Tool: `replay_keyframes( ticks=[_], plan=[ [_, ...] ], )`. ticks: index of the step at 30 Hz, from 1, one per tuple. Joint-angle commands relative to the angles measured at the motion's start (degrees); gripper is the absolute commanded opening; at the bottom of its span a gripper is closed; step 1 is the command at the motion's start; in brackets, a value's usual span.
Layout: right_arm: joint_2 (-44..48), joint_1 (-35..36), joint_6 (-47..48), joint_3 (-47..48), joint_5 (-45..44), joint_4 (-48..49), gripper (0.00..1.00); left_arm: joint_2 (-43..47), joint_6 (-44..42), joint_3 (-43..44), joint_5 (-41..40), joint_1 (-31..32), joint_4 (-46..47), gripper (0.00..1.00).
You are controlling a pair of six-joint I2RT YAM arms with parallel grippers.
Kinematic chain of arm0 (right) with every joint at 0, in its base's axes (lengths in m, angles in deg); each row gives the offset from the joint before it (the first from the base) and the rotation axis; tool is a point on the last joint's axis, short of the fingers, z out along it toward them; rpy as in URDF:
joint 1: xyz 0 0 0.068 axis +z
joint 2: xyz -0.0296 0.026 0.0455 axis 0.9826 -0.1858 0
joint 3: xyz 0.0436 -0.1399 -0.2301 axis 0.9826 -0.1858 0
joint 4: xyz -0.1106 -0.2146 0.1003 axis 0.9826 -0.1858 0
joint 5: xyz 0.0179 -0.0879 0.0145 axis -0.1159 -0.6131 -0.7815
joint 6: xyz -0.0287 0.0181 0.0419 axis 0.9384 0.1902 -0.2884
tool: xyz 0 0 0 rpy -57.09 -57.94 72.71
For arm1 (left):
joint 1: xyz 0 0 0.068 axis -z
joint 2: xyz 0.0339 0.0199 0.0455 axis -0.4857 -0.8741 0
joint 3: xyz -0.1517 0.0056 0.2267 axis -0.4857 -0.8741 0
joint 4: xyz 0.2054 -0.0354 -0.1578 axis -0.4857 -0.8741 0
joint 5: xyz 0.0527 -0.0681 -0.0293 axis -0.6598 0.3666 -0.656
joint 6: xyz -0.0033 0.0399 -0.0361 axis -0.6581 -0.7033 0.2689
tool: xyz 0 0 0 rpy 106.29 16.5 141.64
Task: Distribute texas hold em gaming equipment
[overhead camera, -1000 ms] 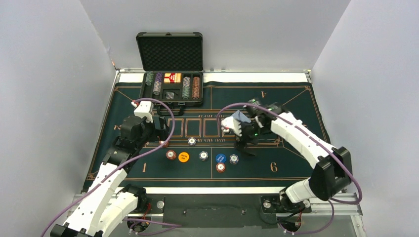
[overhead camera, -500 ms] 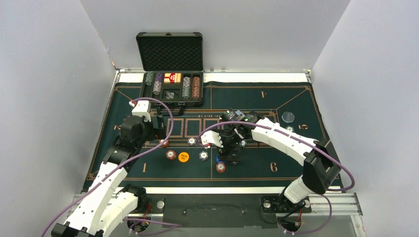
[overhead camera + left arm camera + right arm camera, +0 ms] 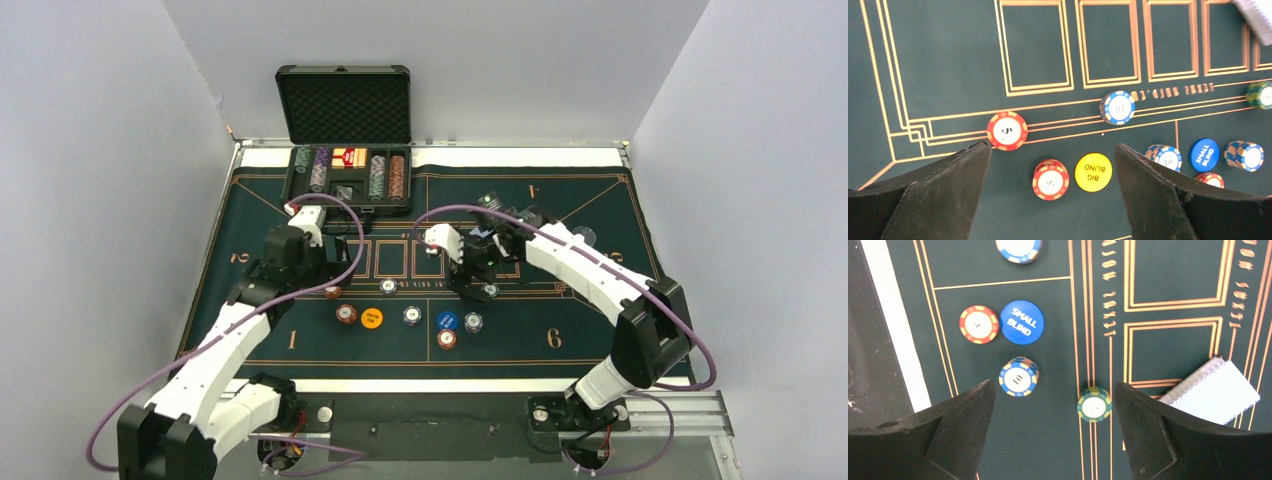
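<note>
Poker chips lie in a loose row on the green felt: a red one [image 3: 1007,131], a red stack [image 3: 1050,180], a blue-white chip [image 3: 1118,107], another blue-white stack [image 3: 1018,376], a small red chip [image 3: 979,324] and a green stack [image 3: 1094,403]. The yellow-orange "BIG BLIND" disc [image 3: 1093,171] and blue "SMALL BLIND" disc [image 3: 1022,322] sit among them. My left gripper [image 3: 1051,146] hangs open and empty above the red stack. Just as open and empty, my right gripper [image 3: 1054,384] hovers over the green stack. A pale patterned card stack [image 3: 1215,390] lies beside its right finger.
The open black case [image 3: 345,100] stands at the back left, with chip rows and red card boxes in its tray. A clear disc [image 3: 583,236] peeks out behind the right arm. White table strips run along the felt's [image 3: 520,200] near and far edges.
My right gripper dipped toward the blue disc half a second ago and has since drawn back toward the centre line, over the green stack. The left gripper has shifted slightly right and farther from the base.
</note>
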Motion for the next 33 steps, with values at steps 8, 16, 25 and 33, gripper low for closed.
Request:
replay_keyframes(
  ticks=[8,16,25,33],
  plan=[
    [4.5,-8.8,-0.1,-2.5,7.6,-0.3,0.84,-17.2,5.1,7.3,-5.1,0.2,-7.6,0.74],
    [5.0,-11.3,1.0,-4.3,10.0,-0.2,0.83,-21.6,3.9,9.2,-8.7,0.5,-8.9,0.74],
    [5.3,-12.5,1.7,-4.8,10.2,-0.2,0.84,-28.5,2.8,12.0,-8.1,0.5,-10.8,0.61],
    [5.3,-13.3,1.8,-5.1,10.6,-0.3,0.84,-31.6,2.5,13.3,-8.1,0.4,-11.5,0.56]
  ],
)
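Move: Below the left hand lies the nearer-left red stack, some 13 cm down, 3 cm left and 1 cm back. From that hand, the second red stack lies 6 cm back, the yellow big blind button 6 cm back and 5 cm right, and the blue stack level and 8 cm right. The right hand has the green stack 13 cm below, 3 cm ahead and 6 cm right; the card deck lies about 11 cm beyond green. Sinking about 10 cm onto the red stack, the left hand eases 2 cm left and tips some 30 degrees further down, its fingers narrowing from wide open to a little over half so the tips straddle the stack; no grip yet. The right hand, staying open, slides about 5 cm right towards the green stack, turning slightly clockwise, then nearly halts still well above the chips. ##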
